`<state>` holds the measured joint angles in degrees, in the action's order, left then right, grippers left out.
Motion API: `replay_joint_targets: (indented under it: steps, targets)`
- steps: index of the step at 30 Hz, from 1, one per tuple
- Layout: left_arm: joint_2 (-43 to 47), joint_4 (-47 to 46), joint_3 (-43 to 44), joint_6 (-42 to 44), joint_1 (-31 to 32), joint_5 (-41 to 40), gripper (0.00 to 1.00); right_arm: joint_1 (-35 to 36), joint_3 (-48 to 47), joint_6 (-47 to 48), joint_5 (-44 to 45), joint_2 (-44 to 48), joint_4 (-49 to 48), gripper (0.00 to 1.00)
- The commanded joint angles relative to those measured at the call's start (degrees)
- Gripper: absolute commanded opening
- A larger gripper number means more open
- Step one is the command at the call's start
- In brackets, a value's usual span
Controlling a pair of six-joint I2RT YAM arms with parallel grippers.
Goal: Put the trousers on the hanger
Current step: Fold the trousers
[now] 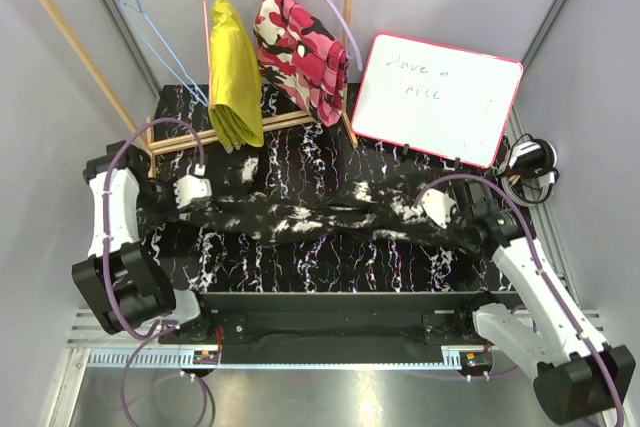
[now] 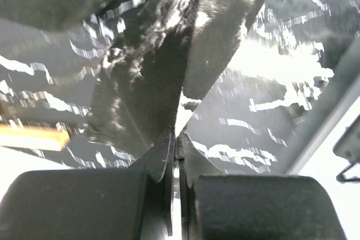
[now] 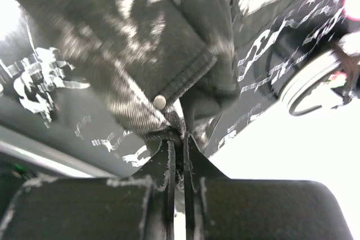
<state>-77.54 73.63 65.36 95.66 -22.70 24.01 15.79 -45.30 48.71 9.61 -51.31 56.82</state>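
The trousers (image 1: 310,209), black with white blotches, lie stretched left to right across the black veined table (image 1: 300,257). My left gripper (image 1: 213,190) is shut on their left end; in the left wrist view the dark fabric (image 2: 146,71) rises from the closed gripper (image 2: 177,133). My right gripper (image 1: 422,207) is shut on the right end. The right wrist view shows the waistband (image 3: 140,37) with a metal snap pinched at the closed gripper (image 3: 183,139). The light-blue wire hanger (image 1: 165,52) hangs on the rack at the back left, apart from both grippers.
A wooden rack (image 1: 80,37) stands at the back. It carries a pink hanger with a yellow garment (image 1: 233,72) and a lilac hanger with a pink camouflage garment (image 1: 300,52). A whiteboard (image 1: 435,97) leans at the back right, a round white object (image 1: 530,157) beside it.
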Motion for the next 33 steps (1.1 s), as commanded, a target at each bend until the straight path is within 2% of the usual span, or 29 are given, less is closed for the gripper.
replay_joint_targets:
  steps: [1,5,10,13,15,19,23,26,28,29,30,31,33]
  targets:
    - [-1.7,7.9,7.2,2.7,-4.8,-4.8,0.00,-4.6,3.7,11.0,4.8,5.4,4.1,0.00]
    - [-2.2,11.5,11.3,3.4,-7.0,-5.6,0.00,-7.6,2.6,13.3,4.0,6.8,4.3,0.00]
    - [-4.2,12.5,15.6,0.9,-7.5,-6.5,0.00,-12.1,0.2,15.4,0.6,3.0,3.0,0.00]
    - [-9.0,15.0,18.1,-1.5,-7.3,-7.7,0.00,-14.4,2.1,17.7,0.4,1.7,1.5,0.00]
    - [-10.3,14.8,16.7,-0.8,-7.1,-8.5,0.00,-15.4,4.2,19.0,0.5,2.4,1.3,0.00]
    - [-5.6,11.7,7.2,4.2,-7.1,-10.9,0.00,-15.4,8.2,22.8,1.2,7.4,3.2,0.00]
    - [-1.1,10.1,-5.6,8.5,-7.1,-16.4,0.00,-15.5,11.9,24.1,-0.6,11.8,10.7,0.00]
    - [1.1,7.6,-11.3,10.5,-7.2,-20.2,0.00,-15.4,13.3,26.1,0.8,13.2,13.3,0.00]
    - [2.6,6.7,-12.4,12.4,-7.4,-20.2,0.08,-15.5,11.7,26.9,-0.3,13.6,14.8,0.08]
    - [3.5,7.9,-11.5,12.9,-7.4,-19.3,0.11,-15.5,10.7,27.0,-0.6,13.4,16.1,0.17]
    - [3.6,9.5,-10.6,13.8,-7.4,-17.3,0.19,-15.4,9.5,26.2,-1.7,12.6,16.7,0.26]
    - [3.5,11.2,-9.4,13.9,-7.4,-16.0,0.27,-15.4,6.7,25.7,-2.3,12.0,17.2,0.50]
    - [2.6,15.1,-4.7,12.0,-7.4,-12.2,0.35,-15.4,3.3,23.9,-5.5,9.7,20.0,0.72]
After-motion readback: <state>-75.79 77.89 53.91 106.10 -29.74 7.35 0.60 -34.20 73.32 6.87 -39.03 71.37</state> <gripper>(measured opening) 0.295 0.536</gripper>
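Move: Both hands already hold the trousers stretched between them, about 11 cm above the table. The front strip where the left hand takes its leg end lies some 9 cm back, 4 left; the loose leg end lies about 13 ahead, 13 right, and the rack foot 15 ahead, 5 left. For the right hand, the front strip is about 9 back, 5 right, and the cable bundle 18 ahead, 13 right. Keeping their pinch, the hands draw apart to pull the trousers straight, the left going about 6 cm left and rising some 4, the right about 5 cm right. Then both swing back towards the table's front edge while sinking, ending some 9 cm back and 5 cm lower than they began, fingertips tipping back towards the bases, and finally the fingers start to open. ##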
